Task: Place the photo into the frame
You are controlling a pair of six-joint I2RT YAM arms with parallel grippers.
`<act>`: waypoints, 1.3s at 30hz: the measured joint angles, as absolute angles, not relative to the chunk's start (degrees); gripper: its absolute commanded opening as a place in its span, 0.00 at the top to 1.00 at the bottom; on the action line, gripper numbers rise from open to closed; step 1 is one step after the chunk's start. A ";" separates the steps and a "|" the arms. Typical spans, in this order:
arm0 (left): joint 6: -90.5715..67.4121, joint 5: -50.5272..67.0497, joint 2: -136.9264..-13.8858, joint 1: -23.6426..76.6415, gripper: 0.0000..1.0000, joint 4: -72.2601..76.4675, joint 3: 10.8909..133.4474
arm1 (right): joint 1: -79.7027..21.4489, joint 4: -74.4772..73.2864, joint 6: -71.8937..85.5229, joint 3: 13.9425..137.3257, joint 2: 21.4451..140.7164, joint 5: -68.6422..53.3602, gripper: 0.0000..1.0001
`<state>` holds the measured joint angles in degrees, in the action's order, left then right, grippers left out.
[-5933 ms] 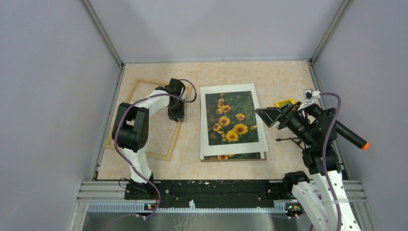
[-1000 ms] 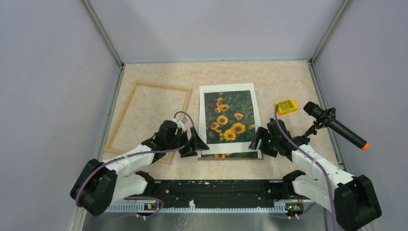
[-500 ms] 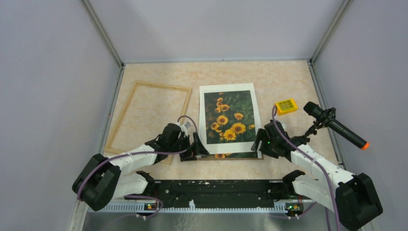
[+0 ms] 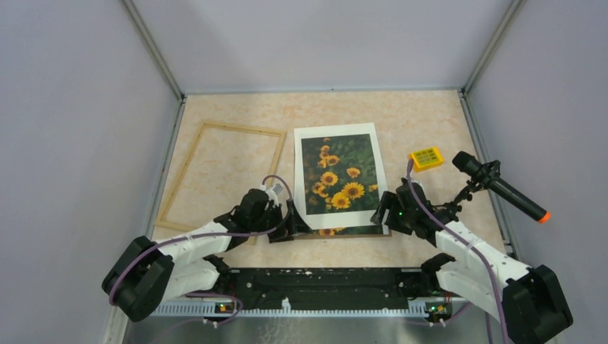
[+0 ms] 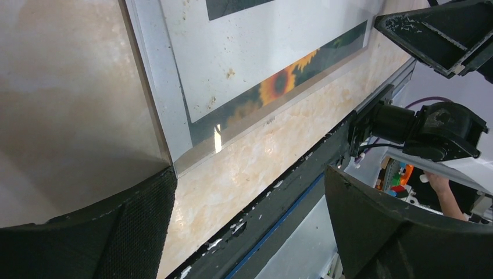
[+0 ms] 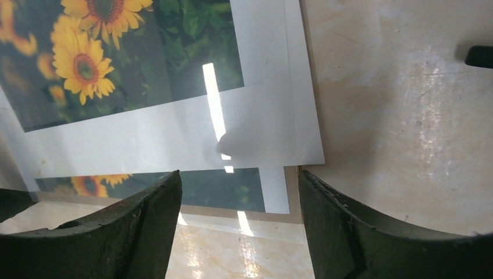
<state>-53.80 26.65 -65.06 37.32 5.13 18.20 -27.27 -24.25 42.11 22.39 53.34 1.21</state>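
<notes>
The photo (image 4: pixel 338 172), sunflowers on dark green, lies at mid-table under a white mat (image 4: pixel 337 132) and on a brown backing board; the layers are skewed. A strip of the photo (image 5: pixel 279 87) shows past the mat's near edge. The frame (image 4: pixel 240 130), thin light wood, lies flat to the left. My left gripper (image 4: pixel 290 226) is low at the stack's near-left corner, open, its fingers (image 5: pixel 87 232) holding nothing. My right gripper (image 4: pixel 383 215) is open over the near-right corner, where the mat (image 6: pixel 174 139), photo (image 6: pixel 87 58) and board (image 6: pixel 293 197) show between its fingers (image 6: pixel 378 232).
A small yellow keypad block (image 4: pixel 426 158) lies right of the stack. A black stick with an orange tip (image 4: pixel 502 188) stands on a mount at the right edge. Grey walls close three sides; a black rail (image 4: pixel 323 276) runs along the near edge.
Both grippers have edged closer to the stack's near corners. The mat has slid slightly left. Both are now open.
</notes>
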 measured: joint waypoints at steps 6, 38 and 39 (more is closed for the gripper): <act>-55.44 24.34 -60.42 37.30 0.03 3.07 16.19 | -27.24 -18.70 43.40 16.86 46.39 -1.43 0.29; -46.54 14.87 -56.69 38.96 0.02 -10.92 20.58 | -28.10 -21.08 46.57 19.14 40.16 -13.87 0.31; -46.70 15.33 -56.80 38.98 0.02 -10.52 20.49 | -28.10 -21.52 46.57 20.01 39.75 -13.98 0.31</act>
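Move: The right hand stands low over the near right of the flat stack. The clear sheet's near right corner is some 3 cm back, 3 cm right and 2 cm below; the photo's middle is about 17 cm ahead and 13 cm left, and the yellow box about 23 cm ahead and 16 cm right. From the left hand, the sheet's near left corner is about 2 cm ahead, 3 cm left and 3 cm below; the wooden frame's middle is roughly 18 cm ahead and 27 cm left. With its right-hand finger against the clear sheet's right edge, the right hand works about 5 cm to the left and a little back, its fingertips swinging some 20 degrees leftward, then climbs about 5 cm, nearly all of it at the very end, taking the sheet's edge up on that finger without closing. The left hand keeps its forward finger at the sheet's near left corner, fingers wide open, and gives way about 3 cm to the left while its fingers tip a little more steeply down, so the near end of the sheet stays between the two hands. ##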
